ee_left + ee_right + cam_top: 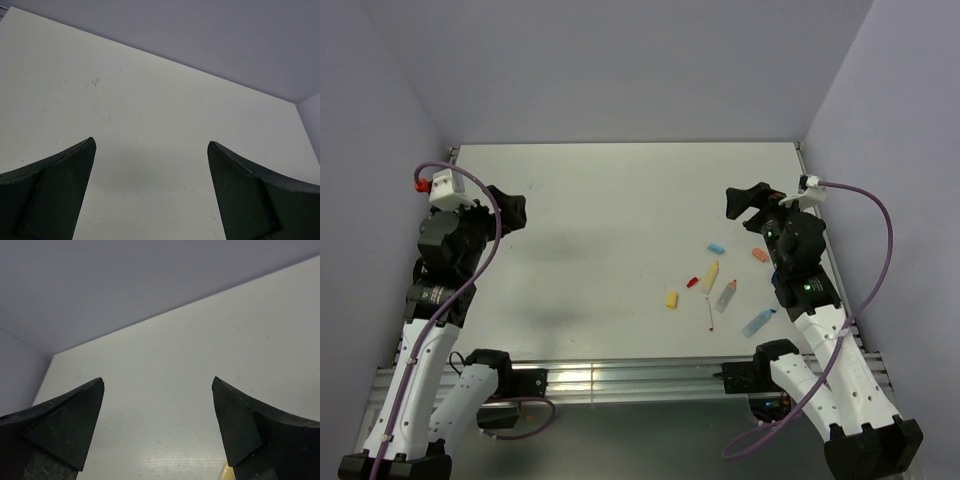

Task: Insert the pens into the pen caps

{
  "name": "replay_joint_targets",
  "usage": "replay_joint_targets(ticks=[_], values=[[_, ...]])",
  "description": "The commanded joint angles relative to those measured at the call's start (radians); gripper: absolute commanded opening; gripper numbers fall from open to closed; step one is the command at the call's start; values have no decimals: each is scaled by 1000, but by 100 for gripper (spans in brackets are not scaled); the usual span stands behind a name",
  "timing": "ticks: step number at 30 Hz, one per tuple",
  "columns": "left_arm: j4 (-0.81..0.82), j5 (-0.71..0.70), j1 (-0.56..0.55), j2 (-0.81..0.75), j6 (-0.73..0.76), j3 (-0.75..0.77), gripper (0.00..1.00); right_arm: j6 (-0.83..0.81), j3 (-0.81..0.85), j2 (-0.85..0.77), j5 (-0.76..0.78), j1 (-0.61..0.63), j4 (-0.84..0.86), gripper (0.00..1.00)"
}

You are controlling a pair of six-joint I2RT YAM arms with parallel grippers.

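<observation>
The pens and caps lie scattered on the right half of the table, seen in the top view. The pens are a yellowish one (710, 276), a white one with an orange tip (726, 295), a light blue one (758, 322) and a thin red one (710, 312). Near them lie a light blue cap (716, 246), an orange cap (759, 254), a red cap (693, 282) and a yellow cap (671, 299). My right gripper (745, 205) (158, 380) hangs open and empty just behind this cluster. Far to the left, my left gripper (510, 212) (151, 142) is open over bare table.
The white table (610, 200) is closed in by lilac walls at the back and on both sides. A metal rail (620, 378) runs along its near edge, between the arm bases. A yellowish sliver (226, 473) shows at the bottom of the right wrist view.
</observation>
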Motion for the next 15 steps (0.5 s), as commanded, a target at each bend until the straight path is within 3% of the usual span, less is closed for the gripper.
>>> replay_joint_targets(ticks=[1,11,13,15], values=[[13,32,3,-8,-17,-2,100,8,49,38,89,-3,-66,94],[-12,181,3,13,-44,-6,100,51,159,254,172,-3,-468,75],[-10,195,3,8,-50,-9,99,95,147,280,142,-3,-496,67],[-10,201,4,6,-54,-9,99,126,100,280,135,-3,-508,65]])
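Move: The yellow pen lies almost straight below the right hand, about 30 cm down, some 5 cm to its left and 1 cm farther out. At that same table level, the blue cap is about 11 cm ahead and 2 cm left of this hand, the red cap 10 cm left and 1 cm back, and the orange pen 6 cm back and 1 cm left. From the left hand the yellow pen is about 49 cm right, 2 cm ahead and 30 cm below. Down towards the yellow pen sinks the right hand, gathering speed over about 12 cm, drifting slightly left, while its level fingers tip down some 30 degrees and close by about a third, empty and still well above the table. The left hand, wide open, eases a few centimetres right and a little down, turning slightly clockwise. ##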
